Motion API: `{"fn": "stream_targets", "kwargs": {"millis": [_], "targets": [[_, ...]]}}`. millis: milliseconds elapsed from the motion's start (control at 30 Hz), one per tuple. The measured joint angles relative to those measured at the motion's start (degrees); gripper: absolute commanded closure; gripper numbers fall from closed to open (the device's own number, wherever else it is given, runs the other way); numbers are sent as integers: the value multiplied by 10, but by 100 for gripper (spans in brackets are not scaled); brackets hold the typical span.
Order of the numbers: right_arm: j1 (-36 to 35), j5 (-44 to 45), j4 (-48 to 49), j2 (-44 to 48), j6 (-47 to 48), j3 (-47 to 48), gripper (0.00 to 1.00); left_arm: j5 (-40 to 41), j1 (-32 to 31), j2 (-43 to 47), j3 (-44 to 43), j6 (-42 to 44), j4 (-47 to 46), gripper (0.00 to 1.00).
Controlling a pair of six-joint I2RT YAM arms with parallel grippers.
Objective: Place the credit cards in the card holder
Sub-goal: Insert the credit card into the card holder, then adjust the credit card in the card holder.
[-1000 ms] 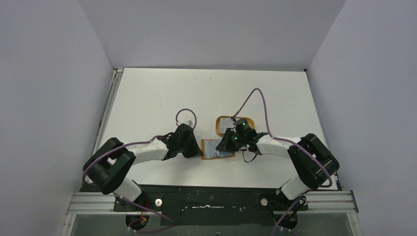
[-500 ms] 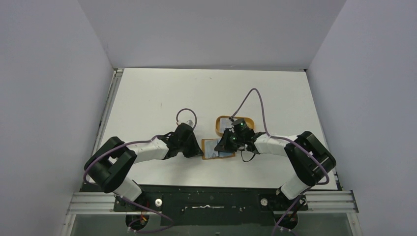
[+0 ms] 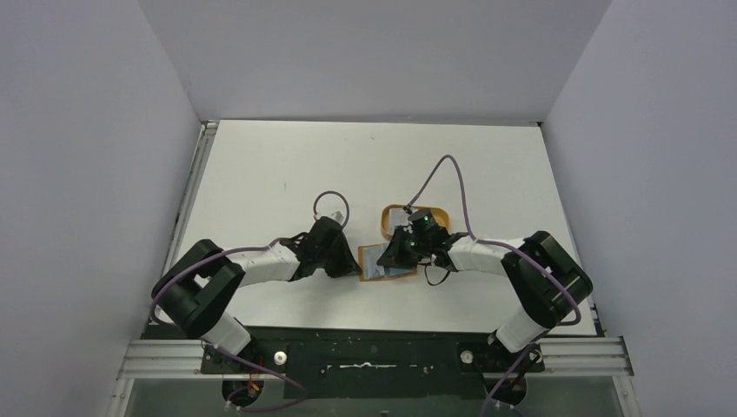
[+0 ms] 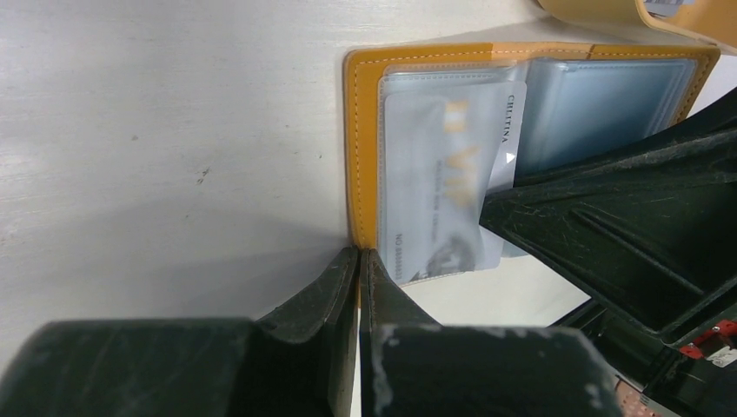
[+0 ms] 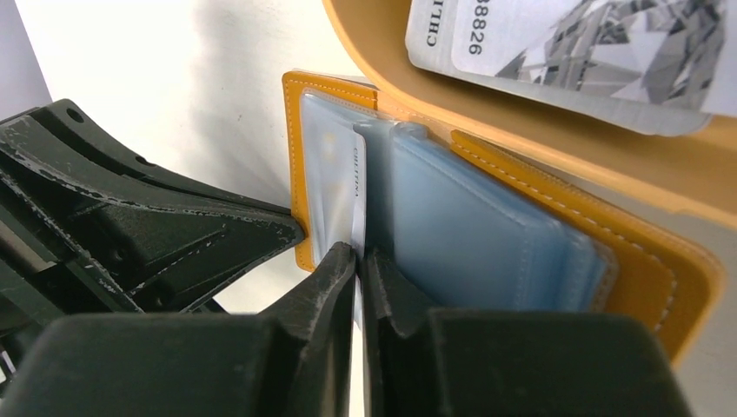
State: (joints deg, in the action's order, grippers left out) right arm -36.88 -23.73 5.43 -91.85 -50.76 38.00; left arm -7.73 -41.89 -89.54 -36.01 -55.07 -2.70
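The tan-orange card holder lies open on the table between the two arms. My left gripper is shut on its left orange edge, pinning it down. A silvery grey-white credit card sits mostly inside the left clear pocket, its right edge sticking out. That protruding edge is pinched in my right gripper, which is shut on it. The pale blue inner pockets lie just right of those fingers. Another grey-white credit card rests in the orange tray.
The orange oval tray stands right behind the card holder, its rim touching or overlapping the holder's far edge. The left gripper's fingers fill the space left of the holder. Purple cables loop above both wrists.
The right gripper has shifted slightly left with the card, which sits a little deeper in the pocket. The left gripper has kept its hold.
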Motion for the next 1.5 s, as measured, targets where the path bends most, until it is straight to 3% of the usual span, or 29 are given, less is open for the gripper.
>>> {"fn": "stream_targets", "kwargs": {"millis": [200,367,900,1200,1333,1500], "targets": [[0,10,-23,4,2,-1,66,-1,0,-2,0,0,-5,100],[-4,15,-45,28,2,-2,56,0,-1,-3,0,-1,-9,100],[-7,80,-173,83,42,19,57,7,-1,7,1,-2,7,100],[-5,123,-267,197,90,69,54,38,-1,68,7,12,91,59],[6,143,-306,248,111,69,54,47,-1,114,7,17,123,47],[28,150,-313,285,118,47,54,68,-1,176,7,22,162,38]]}}
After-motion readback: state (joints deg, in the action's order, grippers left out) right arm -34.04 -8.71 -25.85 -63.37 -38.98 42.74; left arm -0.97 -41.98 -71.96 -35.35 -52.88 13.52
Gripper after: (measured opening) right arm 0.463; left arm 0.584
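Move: Beside the card's raised inner edge, which the right fingers still pinch, the card's middle lies some 3 cm left and 2 cm ahead of the right hand, 1 cm lower. The holder's middle is about 2 cm to that hand's right, level in reach and 2 cm below; the card tray sits roughly 9 cm right and 11 cm ahead. From the left hand, pinching the holder's outer left edge, the card lies about 3 cm ahead and 4 cm right at the same height. Letting go of the card, the right fingers open to nearly half and the hand backs off low, about 3 cm rightward and slightly back, then climbs some 9 cm while drawing farther right, its wrist turning about 20 degrees. The left hand keeps pinching the holder's edge meanwhile, then opens past half and withdraws left and up, 4 to 5 cm each way. ##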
